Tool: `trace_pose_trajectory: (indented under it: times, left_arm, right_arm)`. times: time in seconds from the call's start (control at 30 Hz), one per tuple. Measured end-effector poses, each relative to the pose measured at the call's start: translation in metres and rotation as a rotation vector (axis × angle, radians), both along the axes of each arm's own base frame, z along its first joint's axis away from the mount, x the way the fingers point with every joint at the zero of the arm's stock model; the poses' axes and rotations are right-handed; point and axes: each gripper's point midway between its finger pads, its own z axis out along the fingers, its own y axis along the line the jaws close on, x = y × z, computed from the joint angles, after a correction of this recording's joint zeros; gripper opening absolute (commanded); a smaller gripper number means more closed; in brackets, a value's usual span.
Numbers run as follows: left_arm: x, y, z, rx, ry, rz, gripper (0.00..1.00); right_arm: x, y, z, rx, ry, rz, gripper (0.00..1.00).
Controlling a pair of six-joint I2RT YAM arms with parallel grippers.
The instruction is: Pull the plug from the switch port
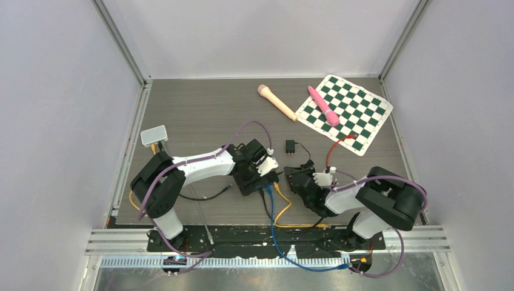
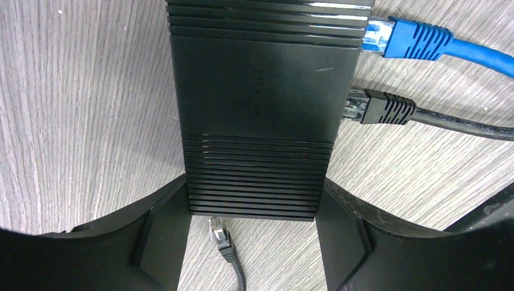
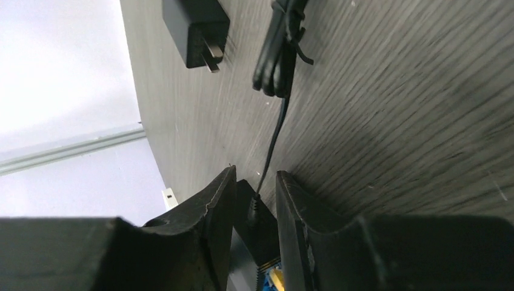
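The black switch lies mid-table. My left gripper is shut on the switch's left end, a pad pressed to each side. A blue plug and a black plug sit in ports on its front side. A loose black plug lies on the table just left of it. My right gripper is open but narrow. Its fingers stand on either side of a thin black cord's plug seated in the switch, with small gaps. A yellow plug shows below.
A black power adapter lies beyond the switch. Blue, yellow and black cables trail toward the near edge. A green chequered mat with a pink stick, a beige stick and a white box lie farther off.
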Motion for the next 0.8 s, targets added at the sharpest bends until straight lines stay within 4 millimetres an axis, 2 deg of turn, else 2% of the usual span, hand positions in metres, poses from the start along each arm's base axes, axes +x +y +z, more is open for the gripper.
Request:
trace_pose_trajectory:
  times: [0.13, 0.37, 0.47, 0.53, 0.6, 0.8]
  left_arm:
    - [0.0, 0.0, 0.0, 0.0, -0.001, -0.002, 0.7]
    - [0.001, -0.001, 0.0, -0.005, -0.006, -0.003, 0.71]
    - [0.001, -0.002, 0.0, -0.007, -0.006, 0.0, 0.63]
    - [0.001, -0.002, 0.0, -0.009, -0.004, 0.001, 0.51]
    - [0.001, -0.002, 0.0, -0.01, -0.004, 0.003, 0.42]
    - [0.002, -0.002, 0.0, -0.01, -0.005, 0.006, 0.36]
  right_arm:
    - [0.003, 0.011, -0.005, 0.032, 0.0, 0.028, 0.39]
    - [0.008, 0.025, -0.003, 0.059, -0.002, 0.056, 0.38]
    - [0.008, 0.026, -0.004, 0.053, 0.002, 0.057, 0.32]
    - [0.008, 0.026, -0.006, 0.044, 0.007, 0.059, 0.27]
    - [0.008, 0.027, -0.008, 0.038, 0.012, 0.062, 0.22]
    - [0.009, 0.028, -0.011, 0.031, 0.017, 0.066, 0.15]
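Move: The power plug in the switch's right end lies about 3 cm to the left of the open right fingers, 1 cm ahead and 1 cm lower. Its tied cord bundle sits some 5 cm right and 3 cm ahead of that hand, the black adapter about 8 cm straight ahead; the yellow network plug is roughly 4 cm back and 4 cm left. From the left hand, clamping the switch's far end, the power plug is about 9 cm right, 2 cm ahead. The power plug and its thin cord come in between the right fingers: that hand slides some 3 cm left towards the switch's end, edging about 1 cm forward and sinking about as much, then closes from under half open to nearly shut around them. The left hand stays put and keeps its clamp on the switch's body. ##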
